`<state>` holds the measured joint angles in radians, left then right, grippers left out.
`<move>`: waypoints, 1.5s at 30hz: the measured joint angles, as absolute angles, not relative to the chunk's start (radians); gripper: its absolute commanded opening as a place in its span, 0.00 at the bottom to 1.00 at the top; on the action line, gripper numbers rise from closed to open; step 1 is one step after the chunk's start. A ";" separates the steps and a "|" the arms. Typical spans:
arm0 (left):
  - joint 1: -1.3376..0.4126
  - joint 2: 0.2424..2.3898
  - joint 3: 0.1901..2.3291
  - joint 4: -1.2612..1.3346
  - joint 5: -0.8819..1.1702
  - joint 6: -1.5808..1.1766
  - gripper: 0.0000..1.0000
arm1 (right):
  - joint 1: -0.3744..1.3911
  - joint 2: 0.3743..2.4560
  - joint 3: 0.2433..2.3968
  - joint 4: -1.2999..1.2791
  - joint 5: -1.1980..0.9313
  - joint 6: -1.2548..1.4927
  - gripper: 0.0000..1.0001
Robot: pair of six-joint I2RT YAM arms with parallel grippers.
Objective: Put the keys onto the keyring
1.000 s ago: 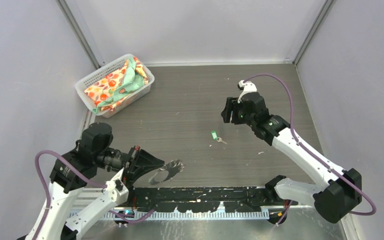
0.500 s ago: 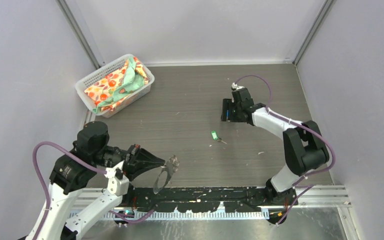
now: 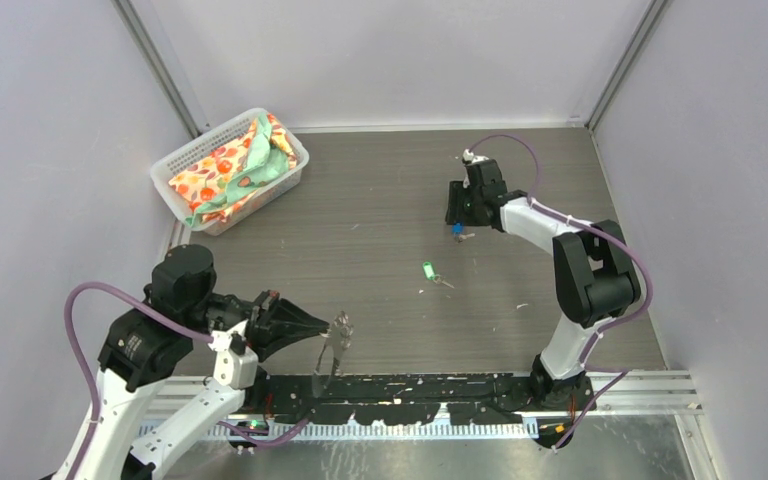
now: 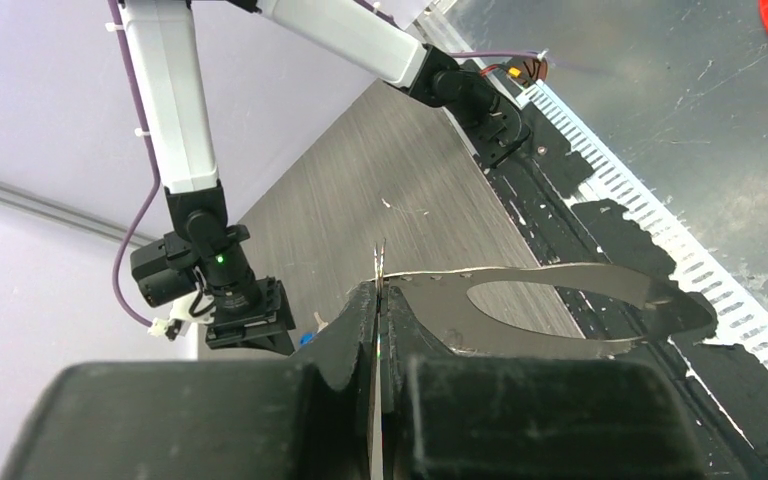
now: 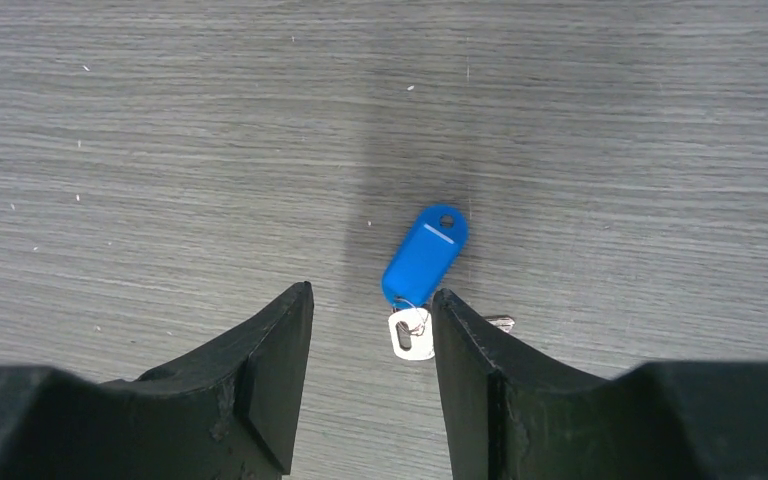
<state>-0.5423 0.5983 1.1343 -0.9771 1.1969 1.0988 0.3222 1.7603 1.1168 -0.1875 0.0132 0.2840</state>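
Observation:
My left gripper (image 3: 310, 327) is shut on the keyring (image 3: 338, 338), a thin grey loop that stands edge-on over the table's near edge. In the left wrist view the keyring (image 4: 430, 302) juts out to the right from the closed left gripper (image 4: 380, 285). The blue-tagged key (image 5: 424, 255) lies flat on the table, its silver key head close to the inner side of the right finger. My right gripper (image 5: 372, 295) is open around it and does not hold it. From above, the right gripper (image 3: 457, 214) hovers over the blue key (image 3: 457, 229). The green-tagged key (image 3: 428, 270) lies mid-table.
A white mesh basket (image 3: 175, 160) full of patterned cloths stands at the back left. A black rail (image 3: 410, 385) runs along the near edge between the arm bases. Grey walls close in the table on three sides.
The right gripper has come down over the blue key and its jaws have narrowed. The left gripper has turned the keyring from lying flat to standing edge-on.

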 measured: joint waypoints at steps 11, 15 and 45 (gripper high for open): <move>-0.542 0.587 1.133 -0.976 1.189 1.087 0.00 | 0.278 1.761 1.072 -0.170 -0.092 0.287 0.47; -0.542 0.587 1.132 -0.975 1.188 1.077 0.00 | 0.279 1.761 1.036 -0.157 -0.096 0.290 0.48; -0.542 0.587 1.127 -0.929 1.178 1.001 0.00 | 0.279 1.778 0.980 -0.059 -0.095 0.292 0.16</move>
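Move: The blue-tagged key lies almost under the right hand, roughly 5 cm below it, about 1 cm back and 1 cm to the right, its blade pointing right. The green-tagged key lies some 13 cm back and 6 cm to the left of the right hand, also on the table. From the left hand, the blue-tagged key is about 36 cm ahead, 31 cm to the right and 34 cm lower. The right hand sinks about 3.5 cm and eases back 2, half-open fingers narrowing around the blue-tagged key's head. ##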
